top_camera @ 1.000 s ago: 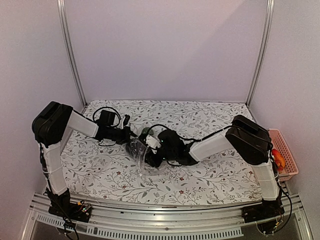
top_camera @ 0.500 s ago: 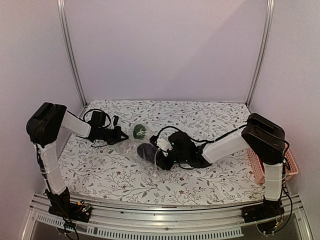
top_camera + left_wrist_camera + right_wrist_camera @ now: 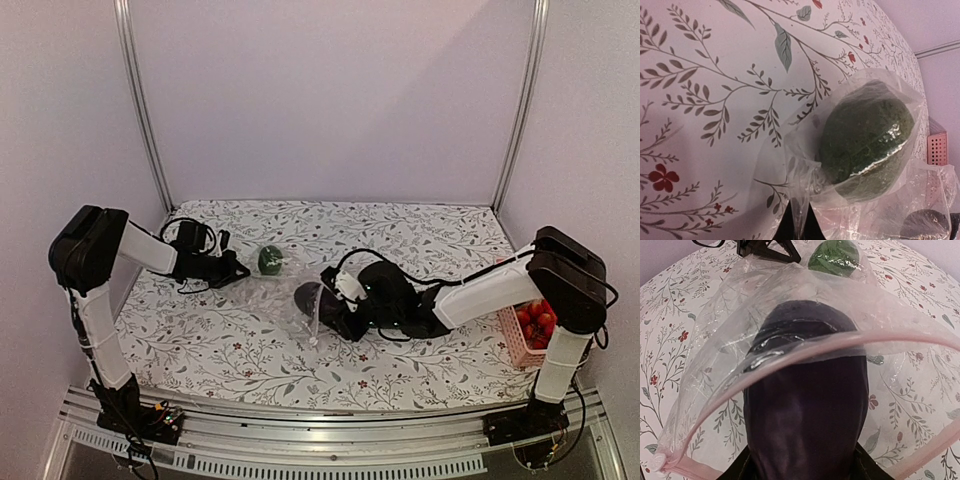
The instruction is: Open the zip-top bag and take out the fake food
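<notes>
The clear zip-top bag (image 3: 285, 292) lies stretched across the middle of the table, its mouth toward my right arm. My left gripper (image 3: 236, 269) is shut on the bag's far corner, the plastic (image 3: 805, 190) pinched between its black tips (image 3: 800, 231). A dark green round fake food (image 3: 271, 261) (image 3: 866, 136) (image 3: 832, 256) sits inside the bag near that corner. My right gripper (image 3: 320, 306) (image 3: 802, 462) is shut on a dark purple fake food (image 3: 306, 297) (image 3: 805, 405). The bag's pink zip rim (image 3: 815, 347) arches over that purple piece, whose far end is still under plastic.
A pink mesh basket (image 3: 512, 340) stands at the table's right edge with red and orange pieces (image 3: 535, 318) in it. The basket's corner (image 3: 938, 148) also shows in the left wrist view. Metal frame posts (image 3: 141, 100) rise at the back corners.
My right arm has drawn back to the right with the purple piece. My left gripper has pulled the bag's corner leftward, stretching the bag flat. The basket has come out from behind my right arm.
</notes>
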Action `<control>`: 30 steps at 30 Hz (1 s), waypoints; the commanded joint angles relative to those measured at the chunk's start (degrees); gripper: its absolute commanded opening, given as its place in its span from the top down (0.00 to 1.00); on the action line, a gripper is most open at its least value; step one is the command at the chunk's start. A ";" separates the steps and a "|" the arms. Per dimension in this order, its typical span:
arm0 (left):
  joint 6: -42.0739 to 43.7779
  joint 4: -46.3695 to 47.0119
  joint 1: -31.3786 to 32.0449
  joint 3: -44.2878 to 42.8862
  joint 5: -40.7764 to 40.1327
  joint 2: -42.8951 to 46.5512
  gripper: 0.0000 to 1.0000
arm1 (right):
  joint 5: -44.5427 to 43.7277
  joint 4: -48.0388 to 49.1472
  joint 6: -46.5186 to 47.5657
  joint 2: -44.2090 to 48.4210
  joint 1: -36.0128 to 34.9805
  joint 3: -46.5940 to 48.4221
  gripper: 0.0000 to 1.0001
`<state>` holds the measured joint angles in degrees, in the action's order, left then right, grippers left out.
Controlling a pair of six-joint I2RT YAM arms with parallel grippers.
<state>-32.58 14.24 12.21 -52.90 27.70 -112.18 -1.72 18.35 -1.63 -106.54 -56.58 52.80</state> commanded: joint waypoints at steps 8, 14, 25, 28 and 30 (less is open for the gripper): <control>-0.72 -0.53 -0.56 0.92 -2.21 1.89 1.00 | -4.31 -11.87 -6.62 12.31 3.60 -7.64 0.66; -1.52 0.37 -0.63 0.40 -1.51 0.47 1.00 | -2.07 -15.15 -10.06 22.24 8.71 -11.73 0.66; -2.81 3.30 -0.61 0.43 0.78 -1.37 1.00 | -3.58 -27.05 -16.58 39.45 27.81 -14.04 0.66; -3.00 3.94 -0.61 0.30 1.20 -1.98 1.00 | -6.09 -30.64 -19.27 45.22 33.32 -15.11 0.67; -3.02 4.19 -0.63 0.05 1.38 -2.41 1.00 | -7.08 -32.33 -20.69 48.22 37.79 -16.03 0.67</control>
<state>-35.24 16.73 12.10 -52.64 28.01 -112.79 -5.50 -7.38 -17.69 -63.57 -24.58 38.72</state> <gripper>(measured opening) 0.003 0.496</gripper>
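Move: Some 42 cm to the right of the right hand and about 4 cm farther out stands the pink basket, its middle a few centimetres lower. This hand already grips the eggplant, whose far end is still in the bag; the bag mouth is roughly 4 cm left and 3 cm ahead, the green food 16 cm left and 17 cm ahead. From the left hand the basket lies about 64 cm right and 11 cm back. Drawing the eggplant out through the bag mouth, the right hand goes right towards the basket, slowly and almost level at first, then faster and rising: about 27 cm right and 11 cm up in all, turning some 45 degrees clockwise with its grip kept. The left hand stays put, still pinching the bag's closed end. ##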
